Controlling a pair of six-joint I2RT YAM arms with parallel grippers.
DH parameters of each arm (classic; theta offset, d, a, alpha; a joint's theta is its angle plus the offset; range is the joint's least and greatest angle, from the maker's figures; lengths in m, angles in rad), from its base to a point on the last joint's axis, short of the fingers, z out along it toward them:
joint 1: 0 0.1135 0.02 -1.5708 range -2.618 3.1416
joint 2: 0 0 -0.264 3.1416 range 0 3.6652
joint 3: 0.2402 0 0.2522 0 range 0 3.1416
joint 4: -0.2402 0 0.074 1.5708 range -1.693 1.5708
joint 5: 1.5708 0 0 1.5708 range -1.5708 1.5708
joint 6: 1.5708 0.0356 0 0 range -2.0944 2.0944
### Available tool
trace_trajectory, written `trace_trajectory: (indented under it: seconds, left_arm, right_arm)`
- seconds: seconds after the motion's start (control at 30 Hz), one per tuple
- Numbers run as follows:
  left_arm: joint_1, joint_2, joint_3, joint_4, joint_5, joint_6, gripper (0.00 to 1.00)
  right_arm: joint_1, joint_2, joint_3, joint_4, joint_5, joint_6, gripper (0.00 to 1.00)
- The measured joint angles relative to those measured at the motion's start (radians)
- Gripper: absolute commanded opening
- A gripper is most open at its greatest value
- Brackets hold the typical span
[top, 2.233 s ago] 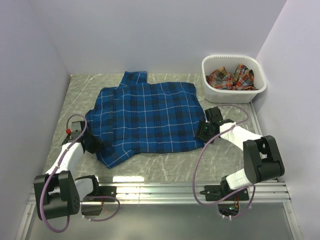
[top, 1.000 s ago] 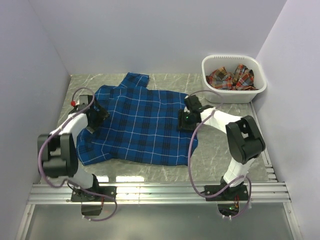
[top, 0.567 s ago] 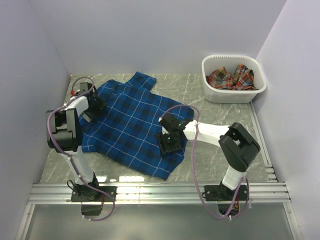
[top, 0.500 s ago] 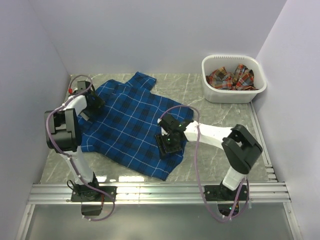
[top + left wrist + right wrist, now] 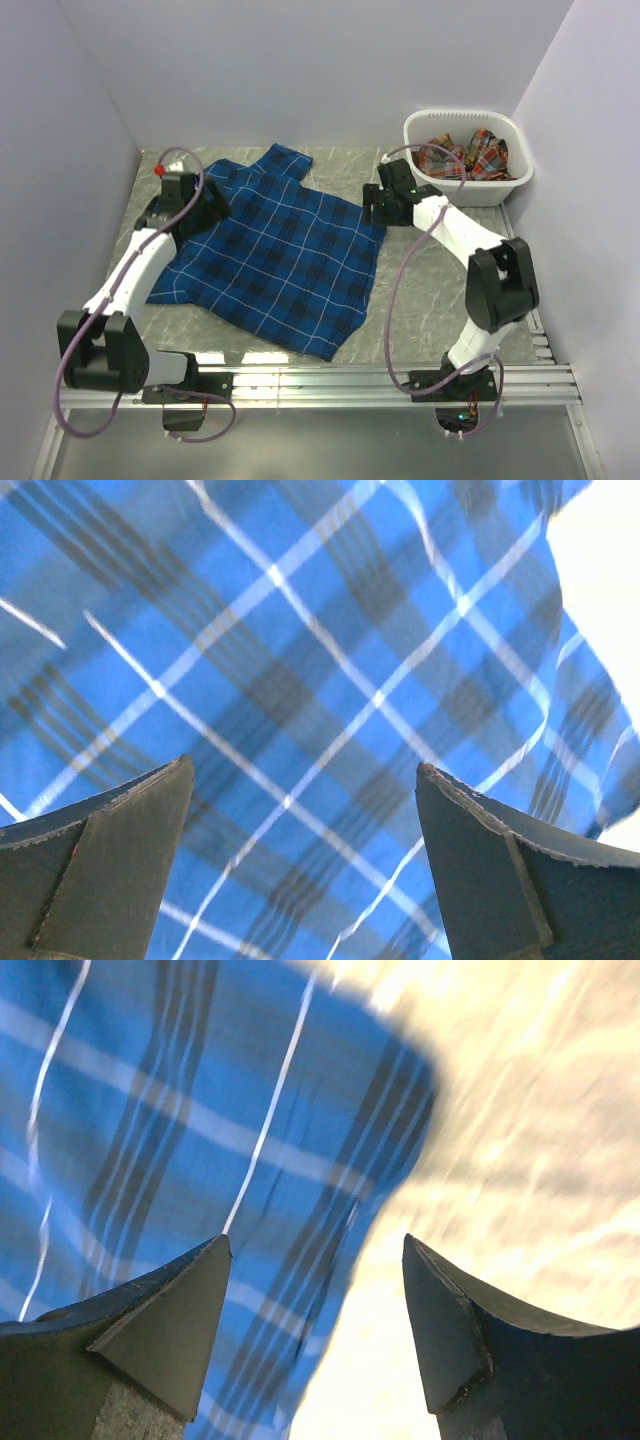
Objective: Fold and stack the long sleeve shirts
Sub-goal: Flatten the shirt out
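One long sleeve shirt, royal blue plaid [image 5: 275, 250], lies spread flat and turned diagonally on the marble table, its collar end toward the back. My left gripper [image 5: 203, 203] hovers open over its upper left part; in the left wrist view only blue plaid cloth [image 5: 320, 660] shows between the fingertips [image 5: 150, 810]. My right gripper [image 5: 373, 208] stands open over the shirt's upper right corner, the cloth edge [image 5: 300, 1160] and bare table [image 5: 520, 1140] below it. Nothing is held. The red-orange plaid shirt [image 5: 462, 155] lies bunched in the white basket.
The white plastic basket [image 5: 466, 188] stands at the back right, close to my right arm. Bare marble table [image 5: 440, 290] lies right of the blue shirt. A metal rail [image 5: 320, 380] runs along the near edge. Walls close in on three sides.
The right gripper has swung from the shirt's lower right side up to its upper right corner. The left gripper shifted up and toward the back. Both jaws opened wider. The shirt lies as before.
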Motion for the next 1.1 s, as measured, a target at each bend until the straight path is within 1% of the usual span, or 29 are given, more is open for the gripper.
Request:
trace_trajectory:
  seconds: [0.1, 0.2, 0.3, 0.57, 0.73, 0.8, 0.83, 0.93, 0.97, 1.03, 1.07, 1.1]
  left_arm:
    - [-0.030, -0.061, -0.103, 0.004, 0.055, 0.020, 0.99]
    - [-0.060, -0.091, -0.201, 0.000, 0.113, 0.025, 0.99]
    - [-0.087, -0.113, -0.266, -0.004, 0.155, 0.028, 0.99]
    - [-0.093, -0.127, -0.282, 0.000, 0.185, 0.051, 0.99]
    - [-0.093, -0.127, -0.282, 0.000, 0.176, 0.068, 0.99]
    - [-0.093, -0.127, -0.282, 0.000, 0.176, 0.071, 0.99]
    - [-0.093, -0.125, -0.282, 0.001, 0.176, 0.072, 0.99]
    - [-0.093, -0.116, -0.286, 0.007, 0.172, 0.072, 0.99]
    - [-0.093, -0.111, -0.287, 0.007, 0.168, 0.073, 0.99]
    - [-0.093, -0.100, -0.287, 0.008, 0.159, 0.075, 0.99]
    - [-0.093, -0.095, -0.287, 0.008, 0.157, 0.075, 0.99]
    - [-0.093, -0.092, -0.287, 0.007, 0.152, 0.075, 0.99]
  right_arm:
    - [-0.016, 0.092, 0.069, 0.036, 0.051, -0.035, 0.75]
    - [-0.029, 0.201, 0.150, 0.062, 0.076, -0.075, 0.74]
    - [-0.035, 0.291, 0.200, 0.074, 0.083, -0.117, 0.68]
    - [-0.048, 0.426, 0.306, 0.054, 0.095, -0.166, 0.66]
    - [-0.050, 0.453, 0.344, 0.024, 0.074, -0.192, 0.63]
    - [-0.050, 0.458, 0.348, 0.009, 0.062, -0.200, 0.61]
    - [-0.050, 0.460, 0.348, 0.000, 0.056, -0.201, 0.58]
    - [-0.050, 0.462, 0.346, -0.026, 0.040, -0.210, 0.40]
    - [-0.050, 0.462, 0.346, -0.029, 0.038, -0.211, 0.28]
    - [-0.050, 0.462, 0.342, -0.030, 0.038, -0.215, 0.15]
    - [-0.050, 0.462, 0.339, -0.030, 0.039, -0.216, 0.05]
    - [-0.050, 0.460, 0.335, -0.029, 0.041, -0.220, 0.00]
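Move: Some 8 cm ahead of the right hand, 1 cm to its right and 10 cm below lies the shirt's far right corner. The basket stands about 19 cm ahead and 20 cm right of that hand, 4 cm lower; the far sleeve about 22 cm ahead and 20 cm left. For the left hand, the patch of shirt body it heads over is 8 cm back, 5 cm right and 15 cm below; the shirt's near-left tip is roughly 15 cm back and 12 cm left. Reaching forward and down by some 9 cm each, the right hand passes slightly beyond the shirt's far right corner, eases back a centimetre or two, rolls its left side down about 10 degrees and pinches the corner. Meanwhile the left hand draws back, down and right over the shirt body, turning clockwise, then hovers wide open, sinking a little more. ##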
